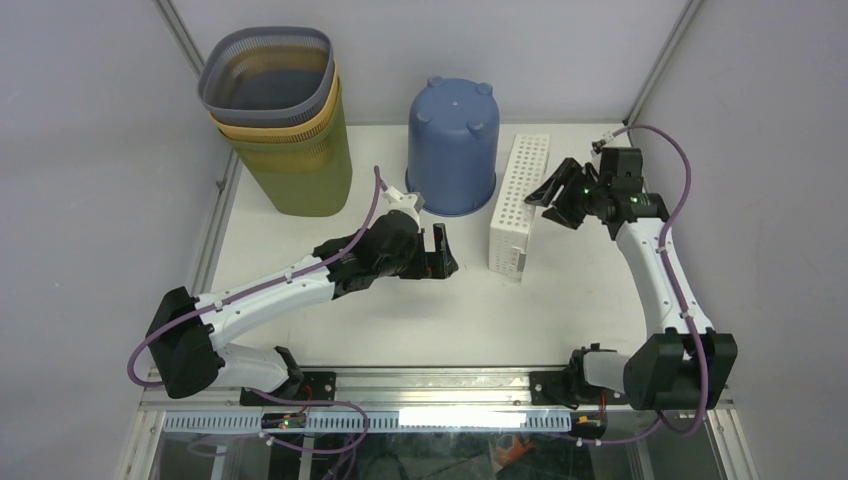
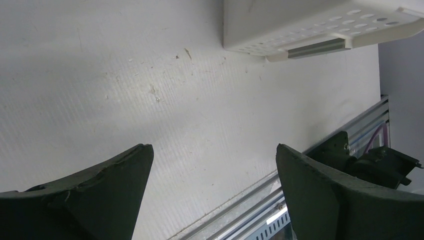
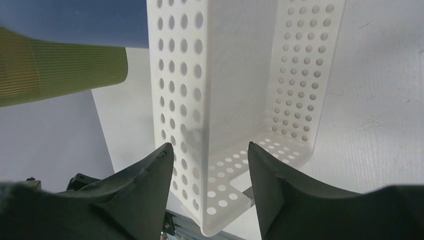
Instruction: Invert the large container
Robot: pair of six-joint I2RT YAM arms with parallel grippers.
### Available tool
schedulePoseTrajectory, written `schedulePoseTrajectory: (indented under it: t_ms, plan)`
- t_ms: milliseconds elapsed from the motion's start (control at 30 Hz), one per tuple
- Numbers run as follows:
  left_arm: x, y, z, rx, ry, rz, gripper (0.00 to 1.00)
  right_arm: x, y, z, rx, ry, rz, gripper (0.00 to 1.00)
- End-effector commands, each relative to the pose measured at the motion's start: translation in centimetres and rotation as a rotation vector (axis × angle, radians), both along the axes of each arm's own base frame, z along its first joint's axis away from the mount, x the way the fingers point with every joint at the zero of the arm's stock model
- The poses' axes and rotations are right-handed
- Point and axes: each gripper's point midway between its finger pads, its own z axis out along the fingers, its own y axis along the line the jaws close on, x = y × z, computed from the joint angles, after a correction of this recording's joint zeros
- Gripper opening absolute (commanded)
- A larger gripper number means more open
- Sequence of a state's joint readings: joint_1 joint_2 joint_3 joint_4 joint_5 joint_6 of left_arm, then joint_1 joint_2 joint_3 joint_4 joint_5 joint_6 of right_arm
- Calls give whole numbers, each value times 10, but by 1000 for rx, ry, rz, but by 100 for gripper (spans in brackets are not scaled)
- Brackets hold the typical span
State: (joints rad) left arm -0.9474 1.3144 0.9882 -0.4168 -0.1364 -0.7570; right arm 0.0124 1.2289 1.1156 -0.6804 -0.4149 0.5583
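Observation:
The large container [image 1: 518,205] is a white perforated bin. It stands on one long side just right of the table's centre, with its open face turned to the right. My right gripper [image 1: 540,205] is at that open face. In the right wrist view its jaws [image 3: 210,145] are open, astride the bin's upper long wall [image 3: 220,75] and apart from it on both sides. My left gripper [image 1: 445,250] is open just left of the bin, high above the table. The left wrist view shows nothing between its jaws [image 2: 214,146], and an end of the bin [image 2: 300,25] lies beyond them.
An upturned blue bucket [image 1: 452,145] stands just left of the bin, close to its far end. A stack of green, yellow and grey baskets [image 1: 285,120] fills the back left corner. Enclosure walls close in both sides, and a metal rail [image 1: 440,385] runs along the near edge.

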Motion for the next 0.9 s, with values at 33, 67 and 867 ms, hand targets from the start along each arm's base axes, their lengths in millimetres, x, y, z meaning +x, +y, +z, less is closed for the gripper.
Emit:
schedulePoseTrajectory:
  t_ms: [33, 67, 867]
  plan:
    - [6, -7, 21, -66, -53, -19, 99, 27, -15, 37, -66, -114, -57, 59]
    - [5, -7, 21, -66, -53, -18, 99, 30, -16, 38, -75, -113, -63, 57]
    - [3, -7, 19, -70, -46, -22, 99, 18, -57, -4, -82, -35, -193, 0]
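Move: The white basket stands on its long side, open to the right; its middle is about 4 cm ahead of the right hand, 3 cm to its left and 9 cm below, the upper rim lined up between the open fingers. The upturned blue container stands some 13 cm ahead, 14 cm to the left and 8 cm below. From the left hand, the basket is roughly 13 cm ahead, 14 cm right and 5 cm below. The right hand reaches forward about 3 cm, pinches the basket's upper rim and begins drawing it right. ##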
